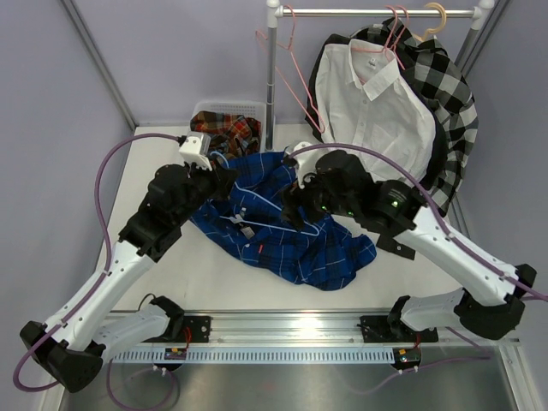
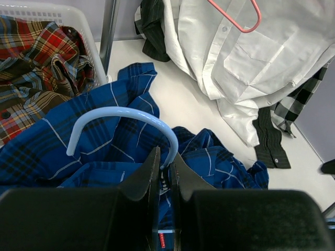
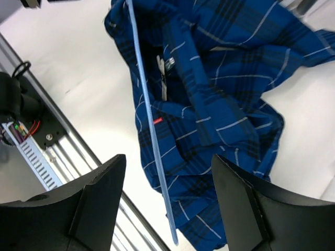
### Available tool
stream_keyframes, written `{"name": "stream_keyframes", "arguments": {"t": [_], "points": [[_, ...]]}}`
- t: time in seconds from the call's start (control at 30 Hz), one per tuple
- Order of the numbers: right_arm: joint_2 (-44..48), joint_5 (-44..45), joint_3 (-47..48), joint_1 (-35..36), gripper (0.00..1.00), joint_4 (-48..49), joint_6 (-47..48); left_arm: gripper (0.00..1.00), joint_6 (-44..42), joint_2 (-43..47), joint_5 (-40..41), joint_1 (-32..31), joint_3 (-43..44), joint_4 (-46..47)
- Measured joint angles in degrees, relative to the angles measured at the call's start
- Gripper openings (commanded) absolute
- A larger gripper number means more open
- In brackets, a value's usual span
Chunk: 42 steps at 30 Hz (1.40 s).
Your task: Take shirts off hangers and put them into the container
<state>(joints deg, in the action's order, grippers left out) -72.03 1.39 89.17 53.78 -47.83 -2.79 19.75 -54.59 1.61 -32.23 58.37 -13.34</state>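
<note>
The royal blue shirt [image 1: 291,244] lies crumpled mid-table with a light blue hanger [image 1: 257,190] held above it. My left gripper [image 2: 163,157] is shut on that hanger's curved hook [image 2: 120,112]. My right gripper [image 3: 168,159] hovers open over the blue shirt [image 3: 225,78], and the hanger's straight arm [image 3: 149,120] runs below the gap, not gripped. The white container [image 1: 224,107] at the back left holds the red plaid shirt [image 1: 227,133]. On the rail, a pink hanger carries a white shirt [image 1: 377,107], and a tan one a black-and-white checked shirt [image 1: 449,81].
An empty pink hanger [image 1: 291,77] dangles from the rail [image 1: 368,13] beside its upright pole [image 1: 271,77]. The hanging shirts' tails [image 2: 261,141] reach the table right of the blue shirt. The arms' metal base rail [image 3: 52,151] runs along the near edge.
</note>
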Motion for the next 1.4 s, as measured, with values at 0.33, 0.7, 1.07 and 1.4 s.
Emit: {"name": "stream_keyframes", "arguments": {"t": [0.33, 0.7, 1.07, 1.4], "points": [[-9.5, -2.7, 1.5, 2.5, 0.60, 1.2, 2.1, 0.00, -0.1, 0.0, 0.6, 0.0, 0.0, -0.3], [-10.5, -2.6, 1.2, 2.5, 0.00, 3.5, 2.7, 0.19, -0.3, 0.1, 0.6, 0.0, 0.0, -0.4], [-5.4, -0.5, -4.8, 2.5, 0.00, 4.2, 2.7, 0.91, -0.2, 1.7, -0.1, 0.0, 0.8, -0.7], [4.8, 3.3, -13.8, 2.5, 0.00, 0.8, -0.2, 0.99, -1.0, 4.8, 0.2, 0.0, 1.7, -3.9]]}}
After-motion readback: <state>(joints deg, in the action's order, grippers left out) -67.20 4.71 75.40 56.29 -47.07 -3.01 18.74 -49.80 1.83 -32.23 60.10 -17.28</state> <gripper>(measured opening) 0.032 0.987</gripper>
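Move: The right hand, open, has the blue hanger's bar crossing ahead of its fingers: the spot to pinch is about 5 cm to its left, 1 cm ahead and 4 cm lower. The hanger's neck, already held by the left fingers, is some 19 cm left and 8 cm ahead of the right hand, about level. From the left hand the bar spot lies about 13 cm right, 7 cm back and 4 cm down; the blue shirt is 12 cm right, 1 cm back and roughly 24 cm below. Left and down by about 5 cm each, the right hand brings its open fingers around the hanger bar and shuts them on it, while the left keeps its pinch at the neck. The left fingers then open wide and let go, easing up and back a little. The right draws the hanger some 7 cm to the right, slightly back and down. ##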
